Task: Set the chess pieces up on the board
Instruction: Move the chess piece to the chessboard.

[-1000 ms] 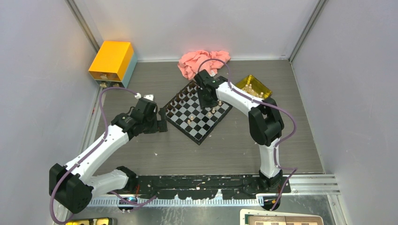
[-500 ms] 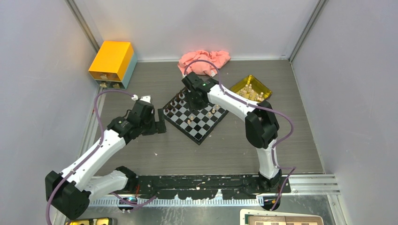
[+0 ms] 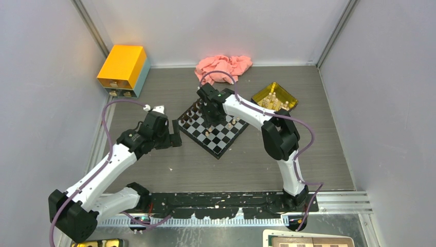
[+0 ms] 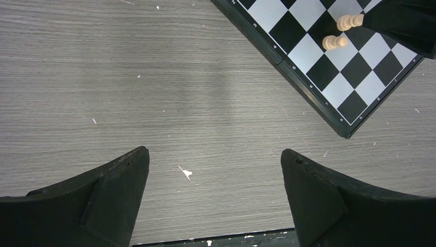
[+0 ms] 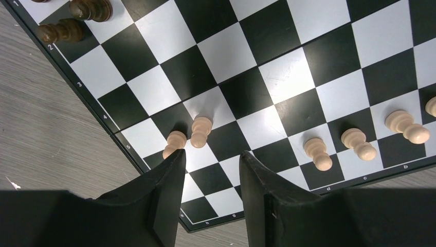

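The board (image 3: 222, 142), black and pale grey checks, lies turned like a diamond at mid-table. Pale chess pieces (image 5: 200, 131) stand in a row along its near edge, among them a pawn (image 5: 317, 153). Dark pieces (image 5: 88, 9) stand at the far corner. My right gripper (image 5: 213, 154) hovers open over the board (image 5: 288, 46). Nothing is between its fingers, and the left fingertip sits just beside a pale pawn (image 5: 174, 143). My left gripper (image 4: 214, 154) is wide open over bare table, left of the board's corner (image 4: 329, 87). Two pale pawns (image 4: 337, 41) show there.
A yellow see-through tray (image 3: 275, 96) holding more pale pieces sits right of the board. A pink cloth (image 3: 224, 68) lies at the back and a yellow box (image 3: 123, 67) at the back left. Grey walls close in both sides.
My right arm has shifted slightly left over the board, and its jaws have widened a little. The left arm has hardly moved.
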`<action>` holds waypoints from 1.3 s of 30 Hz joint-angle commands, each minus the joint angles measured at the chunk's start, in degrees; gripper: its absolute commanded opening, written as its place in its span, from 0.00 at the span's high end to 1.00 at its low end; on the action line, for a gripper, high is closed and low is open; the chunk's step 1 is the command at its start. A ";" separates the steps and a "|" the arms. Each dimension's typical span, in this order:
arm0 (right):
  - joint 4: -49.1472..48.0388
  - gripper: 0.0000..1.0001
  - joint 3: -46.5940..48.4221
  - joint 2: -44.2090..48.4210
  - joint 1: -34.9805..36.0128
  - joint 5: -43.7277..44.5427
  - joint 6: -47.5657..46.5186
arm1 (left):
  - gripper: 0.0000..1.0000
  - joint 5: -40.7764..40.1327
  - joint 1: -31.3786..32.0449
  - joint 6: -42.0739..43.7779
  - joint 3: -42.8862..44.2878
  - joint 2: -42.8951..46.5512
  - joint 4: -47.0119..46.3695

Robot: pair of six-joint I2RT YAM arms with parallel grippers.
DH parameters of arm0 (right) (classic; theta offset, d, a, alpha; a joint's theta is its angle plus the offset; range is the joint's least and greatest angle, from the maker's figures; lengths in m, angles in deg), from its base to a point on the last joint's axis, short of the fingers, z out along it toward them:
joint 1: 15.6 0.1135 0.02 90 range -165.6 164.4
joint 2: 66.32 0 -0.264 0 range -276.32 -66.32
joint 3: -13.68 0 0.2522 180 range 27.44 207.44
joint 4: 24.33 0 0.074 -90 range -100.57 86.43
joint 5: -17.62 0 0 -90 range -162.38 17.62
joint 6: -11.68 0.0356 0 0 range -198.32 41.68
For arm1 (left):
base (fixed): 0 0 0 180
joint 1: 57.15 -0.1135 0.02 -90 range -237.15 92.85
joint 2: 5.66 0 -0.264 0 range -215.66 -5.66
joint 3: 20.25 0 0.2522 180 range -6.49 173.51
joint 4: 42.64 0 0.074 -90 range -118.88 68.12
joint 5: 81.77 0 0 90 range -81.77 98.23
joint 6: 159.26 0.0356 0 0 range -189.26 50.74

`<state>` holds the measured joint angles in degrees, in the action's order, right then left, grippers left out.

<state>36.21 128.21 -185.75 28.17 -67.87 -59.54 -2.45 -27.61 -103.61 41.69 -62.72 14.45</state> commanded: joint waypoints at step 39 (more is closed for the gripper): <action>-2.14 0.84 3.14 -2.80 0.48 -2.19 0.02 | 0.00 0.04 -0.27 0.41 -0.11 0.44 -1.56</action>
<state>34.70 129.11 -189.49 28.21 -70.14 -59.36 -2.42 -27.61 -103.48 41.25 -62.74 14.45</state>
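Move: The pawn to be gripped stands almost straight below the right hand, about 3 cm down and 1 cm to its left. A second light pawn stands some 2 cm nearer the base and 3 cm left of the hand; two more stand about 7 and 9 cm to its right, 1 to 2 cm farther out. From the left hand the gripped pawn lies roughly 12 cm ahead, 15 cm right and 10 cm down. The right hand sinks about 2.5 cm, drifting 1 cm left, and closes its half-open fingers on the pawn's head. ##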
